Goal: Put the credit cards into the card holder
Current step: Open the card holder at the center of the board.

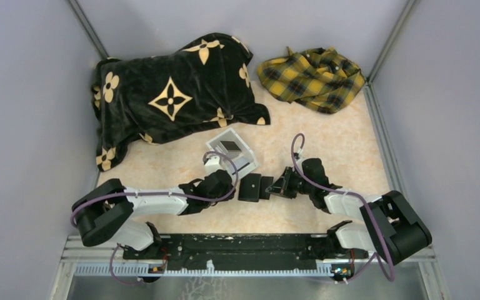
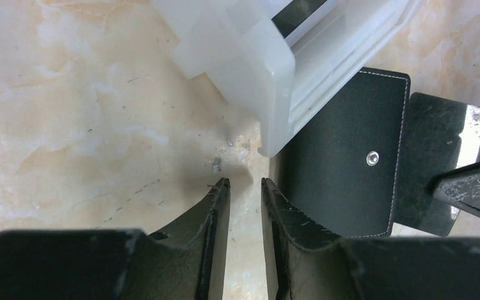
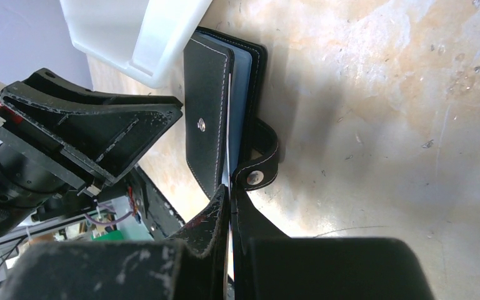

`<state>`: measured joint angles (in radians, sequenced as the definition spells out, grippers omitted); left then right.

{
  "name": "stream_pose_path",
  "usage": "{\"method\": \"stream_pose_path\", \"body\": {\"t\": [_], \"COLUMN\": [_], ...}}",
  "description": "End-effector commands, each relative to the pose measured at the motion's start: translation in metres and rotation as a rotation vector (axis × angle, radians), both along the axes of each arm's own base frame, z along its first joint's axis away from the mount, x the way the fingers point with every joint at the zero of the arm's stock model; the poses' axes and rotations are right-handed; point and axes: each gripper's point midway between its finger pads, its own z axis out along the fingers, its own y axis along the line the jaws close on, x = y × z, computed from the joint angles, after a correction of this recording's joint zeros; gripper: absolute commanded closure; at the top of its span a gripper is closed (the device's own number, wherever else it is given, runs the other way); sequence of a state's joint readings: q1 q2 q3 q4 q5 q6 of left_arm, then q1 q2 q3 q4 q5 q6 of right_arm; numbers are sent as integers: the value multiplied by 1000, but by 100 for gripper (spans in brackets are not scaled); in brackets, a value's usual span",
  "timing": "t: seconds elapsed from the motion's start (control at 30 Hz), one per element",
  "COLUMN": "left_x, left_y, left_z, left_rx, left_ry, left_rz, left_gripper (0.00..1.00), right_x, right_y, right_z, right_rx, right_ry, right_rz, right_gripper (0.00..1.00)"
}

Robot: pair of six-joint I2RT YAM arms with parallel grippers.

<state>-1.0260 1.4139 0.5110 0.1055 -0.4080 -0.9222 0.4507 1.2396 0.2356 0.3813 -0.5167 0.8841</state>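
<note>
The black card holder [image 1: 253,186] lies on the table between my two grippers, its snap stud facing up [image 2: 344,162]. It is slightly open, with its strap [image 3: 260,167] curling out on the right. A dark credit card [image 2: 434,156] sticks out of its right edge. My right gripper [image 3: 230,190] is shut on that card, which shows edge-on and runs in between the holder's flaps. My left gripper [image 2: 245,182] hovers just left of the holder, open by a narrow gap with nothing in it. Another dark card [image 1: 229,147] lies in the white box.
The clear-white open box [image 1: 231,151] touches the holder's far-left corner [image 2: 269,62]. A black blanket with gold flowers [image 1: 172,94] and a yellow plaid cloth [image 1: 312,78] lie at the back. Grey walls close in both sides.
</note>
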Motion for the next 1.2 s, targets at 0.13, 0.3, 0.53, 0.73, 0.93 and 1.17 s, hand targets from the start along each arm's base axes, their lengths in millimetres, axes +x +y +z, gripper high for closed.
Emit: {"method": "stream_pose_path", "body": {"t": [0.13, 0.3, 0.53, 0.73, 0.93, 1.17], "left_x": [-11, -16, -23, -27, -23, -15], "left_y": [-6, -17, -28, -37, -47, -64], "left_z": [-17, -19, -18, -19, -20, -25], "left_rx": [40, 32, 33, 32, 43, 70], "left_ry": [46, 53, 52, 52, 45, 29], "left_rz": [-69, -118, -160, -187, -209, -250], "left_gripper": [69, 71, 73, 72, 71, 70], "right_x": [13, 13, 12, 8, 6, 9], "right_y": [10, 10, 10, 8, 6, 2], "right_z": [25, 30, 35, 31, 25, 15], "right_rx": [37, 44, 48, 43, 19, -46], "right_ry": [-84, -93, -104, -99, -104, -106], "right_rz": [9, 6, 5, 10, 24, 39], "right_gripper": [100, 100, 100, 100, 100, 100]}}
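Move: The card holder's middle lies some 6 cm to the left hand's right and about 3 cm ahead, perhaps 1 cm below it, with the holder's left edge right beside the fingertips. From the right hand, whose shut fingers are already at its inner sleeve, the middle is about 7 cm left, 1 cm ahead and 2 cm lower. The white tray's middle stands roughly 16 cm straight ahead of the left hand. The card holder is pushed to the right from its left edge by the left fingertips, which travel about 6 cm at a steady low height towards the right gripper, dipping back a centimetre midway, while the wrist turns some 10 degrees clockwise. Those fingers stay partly open. The right fingers keep their pinch on the thin sleeve edge, rising about 1 cm and sinking back. ##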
